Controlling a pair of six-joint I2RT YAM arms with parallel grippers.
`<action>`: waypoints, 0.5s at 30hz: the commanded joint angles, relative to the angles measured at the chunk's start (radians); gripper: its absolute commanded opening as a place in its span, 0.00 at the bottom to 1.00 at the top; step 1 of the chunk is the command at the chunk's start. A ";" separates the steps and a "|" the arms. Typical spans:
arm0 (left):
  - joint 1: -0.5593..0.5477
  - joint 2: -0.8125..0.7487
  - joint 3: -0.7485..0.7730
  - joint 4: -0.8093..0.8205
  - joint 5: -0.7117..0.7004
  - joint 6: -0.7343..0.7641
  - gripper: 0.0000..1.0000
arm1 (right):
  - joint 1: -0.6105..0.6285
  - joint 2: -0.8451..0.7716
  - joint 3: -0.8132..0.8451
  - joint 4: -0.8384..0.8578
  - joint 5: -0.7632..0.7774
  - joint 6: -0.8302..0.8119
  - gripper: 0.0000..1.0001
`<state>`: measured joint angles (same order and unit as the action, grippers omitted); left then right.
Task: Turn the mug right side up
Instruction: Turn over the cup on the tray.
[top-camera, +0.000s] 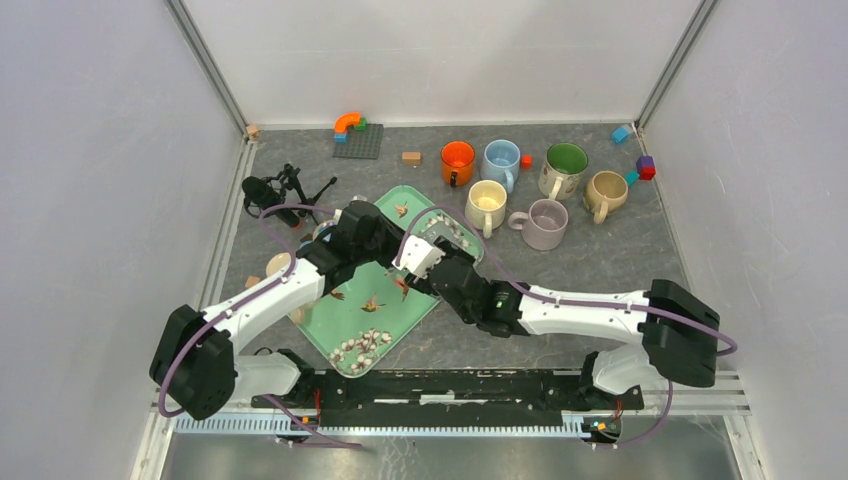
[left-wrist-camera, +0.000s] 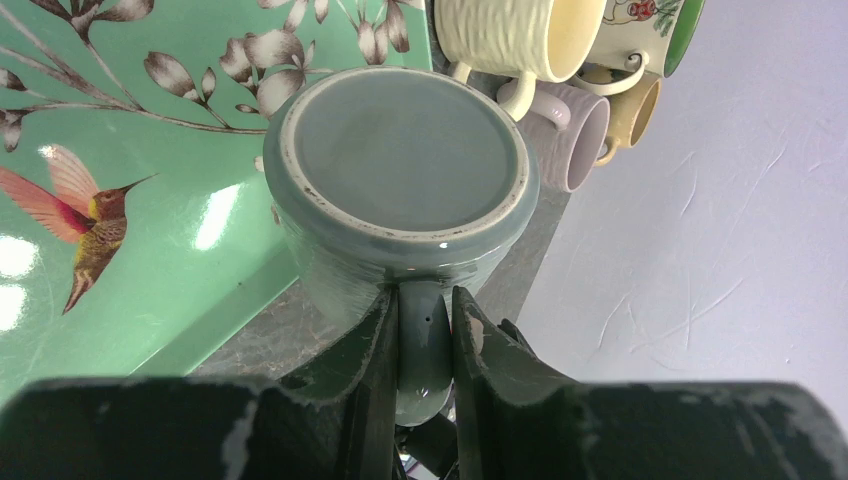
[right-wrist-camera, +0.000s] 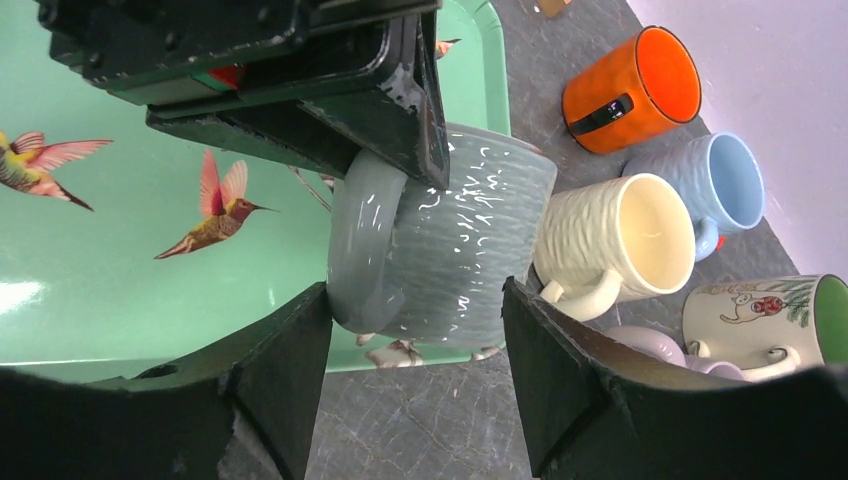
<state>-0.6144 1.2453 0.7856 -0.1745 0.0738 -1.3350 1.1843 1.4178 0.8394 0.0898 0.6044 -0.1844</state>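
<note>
A grey-blue ribbed mug (left-wrist-camera: 400, 150) is held off the table over the edge of the green tray (left-wrist-camera: 150, 290), its flat base turned toward the left wrist camera. My left gripper (left-wrist-camera: 425, 300) is shut on its handle (left-wrist-camera: 424, 350). In the right wrist view the mug (right-wrist-camera: 480, 250) lies on its side, with the handle (right-wrist-camera: 355, 250) to the left under the left gripper's black fingers (right-wrist-camera: 400, 110). My right gripper (right-wrist-camera: 415, 370) is open, one finger close to the handle and the other close to the mug's wall. In the top view both grippers (top-camera: 385, 250) (top-camera: 425, 262) meet over the tray and hide part of the mug.
Several upright mugs stand at the back right: orange (top-camera: 457, 162), blue (top-camera: 500, 160), cream (top-camera: 486, 205), lilac (top-camera: 545, 222), green-lined (top-camera: 565, 170) and tan (top-camera: 605, 192). The green bird-patterned tray (top-camera: 350, 320) lies centre-left. A grey baseplate (top-camera: 358, 140) and small blocks sit at the back, a black stand (top-camera: 280, 190) at left.
</note>
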 joint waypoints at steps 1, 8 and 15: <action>0.005 -0.029 0.048 0.133 0.048 -0.053 0.02 | 0.003 0.036 0.020 0.091 0.070 -0.042 0.68; 0.003 -0.037 0.041 0.132 0.055 -0.058 0.02 | 0.002 0.066 0.020 0.135 0.118 -0.072 0.57; 0.003 -0.037 0.041 0.140 0.073 -0.046 0.02 | 0.003 0.055 0.027 0.149 0.156 -0.093 0.07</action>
<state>-0.6102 1.2446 0.7868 -0.1219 0.0849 -1.3594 1.1988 1.4860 0.8394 0.1730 0.6704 -0.2630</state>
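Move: The grey mug hangs by its handle from the left fingers, its body about 5 cm ahead and 4 cm right of that hand, roughly level. From the open right hand the handle's free part is only about 1 cm ahead, 1 cm left and 1 cm below. The cream mug stands some 13 cm ahead and 14 cm right of the right hand, the mauve mug 10 cm ahead and 26 cm right, both about 10 cm lower. The grey mug's handle, still pinched by the left fingers, is taken by the right hand too: that hand eases about 1 cm forward and down, its fingers straddling the free part, then closes from wide open to a pinch. Late on, the left hand lifts a little over 1 cm, edging forward and right, without loosening its grip. ##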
